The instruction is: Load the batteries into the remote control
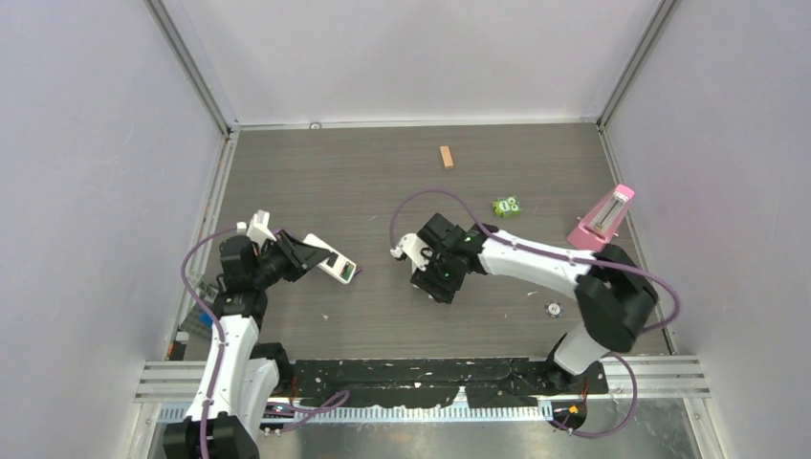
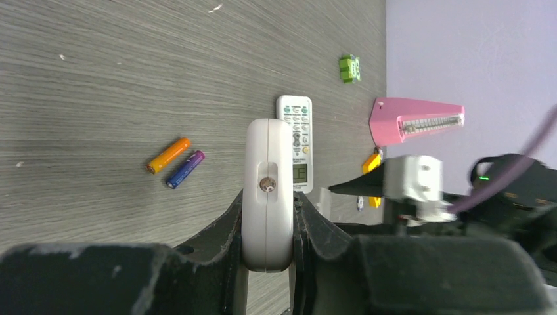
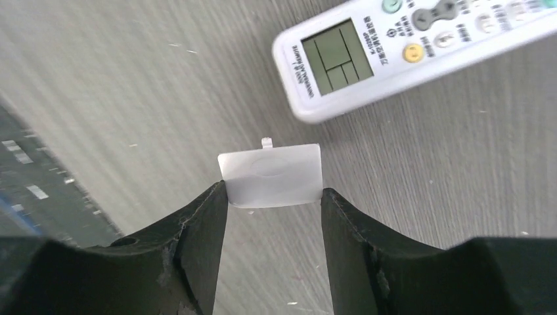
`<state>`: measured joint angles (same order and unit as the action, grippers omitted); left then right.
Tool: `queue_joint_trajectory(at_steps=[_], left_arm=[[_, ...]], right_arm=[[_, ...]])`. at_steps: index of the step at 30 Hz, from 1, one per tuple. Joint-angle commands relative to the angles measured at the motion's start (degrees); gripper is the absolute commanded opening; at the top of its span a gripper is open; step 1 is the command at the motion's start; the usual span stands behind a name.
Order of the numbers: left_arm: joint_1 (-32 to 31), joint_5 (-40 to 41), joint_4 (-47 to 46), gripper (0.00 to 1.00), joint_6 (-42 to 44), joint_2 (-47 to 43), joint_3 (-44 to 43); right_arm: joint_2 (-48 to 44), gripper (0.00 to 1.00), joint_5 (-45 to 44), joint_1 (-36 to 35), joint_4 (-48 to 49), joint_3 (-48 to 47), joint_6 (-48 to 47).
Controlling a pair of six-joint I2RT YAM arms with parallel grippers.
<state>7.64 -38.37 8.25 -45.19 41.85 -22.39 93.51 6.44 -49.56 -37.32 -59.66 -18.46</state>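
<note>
The batteries lie side by side on the table, one orange (image 2: 168,155) and one blue-purple (image 2: 185,168). The remote control (image 3: 394,46), long and white with a small display and grey buttons, lies face up on the table (image 2: 293,141). My left gripper (image 2: 269,197) is shut on a second white remote body (image 2: 267,190), seen edge-on so its face is hidden; the top view shows it held out to the right (image 1: 337,266). My right gripper (image 3: 272,190) is shut on a small white tabbed cover (image 3: 270,176), close to the remote control's display end. In the top view the right gripper (image 1: 435,287) hides that remote.
A tan wooden block (image 1: 446,157) lies at the back. A green block (image 1: 506,206) and a pink wedge-shaped object (image 1: 602,220) sit at the right. A small round piece (image 1: 553,308) lies near the right arm's base. Walls close in three sides.
</note>
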Motion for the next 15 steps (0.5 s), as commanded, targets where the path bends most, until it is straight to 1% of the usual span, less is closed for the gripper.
queue_joint_trajectory(at_steps=[1,4,6,8,11,14,15], left_arm=[[0.2,-5.0,-10.5,0.0,-3.5,-1.3,2.8],[-1.1,-6.2,-18.0,0.0,-7.3,-2.6,5.9],[-2.5,-6.1,-22.3,0.0,-9.3,-3.8,7.6],[-5.0,-5.4,-25.7,0.0,-10.8,-5.0,8.7],[-9.9,-3.0,-29.2,0.0,-11.6,-6.7,9.2],[-14.3,-0.2,-31.2,0.0,-11.6,-7.8,8.9],[-15.5,0.5,-31.6,0.0,-11.6,-8.0,8.8]], right_arm=[[-12.5,0.35,5.8,-0.8,2.1,1.0,3.8],[-19.4,0.35,7.7,-1.5,4.8,3.0,7.8],[-22.8,0.36,7.3,-2.5,7.7,3.9,10.9],[-25.6,0.36,6.5,-3.7,13.0,4.6,14.7],[-28.1,0.37,3.5,-5.9,18.5,5.2,21.1],[-28.0,0.37,0.1,-9.7,23.6,5.1,24.5],[-27.3,0.38,-2.5,-11.3,24.2,4.7,25.4]])
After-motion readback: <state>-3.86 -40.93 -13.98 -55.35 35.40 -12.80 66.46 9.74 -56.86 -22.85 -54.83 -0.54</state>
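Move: The right hand already has the battery cover pinched just above the table; the open battery compartment of the remote in the left hand lies about 16 cm to its left, 1 cm ahead and some 9 cm higher. The second remote lies 8 cm ahead and 2 cm left of the right hand, 3 cm lower, and the loose batteries 7 cm ahead, 18 cm left, also 3 cm lower. From the left hand, the cover is about 20 cm right, 4 cm back and 10 cm below. The right hand keeps its pinch on the battery cover and carries it fast upward, about 15 cm, away from the second remote, while drifting some 6 cm left and a little back towards the held remote and swinging its downward fingers about 35 degrees round to the left. The left hand, still gripping the remote, starts slowly and then brings the compartment to meet the cover, moving about 6 cm right with a slight rise and a little back, its fingertips tipping up and turning slightly clockwise. ##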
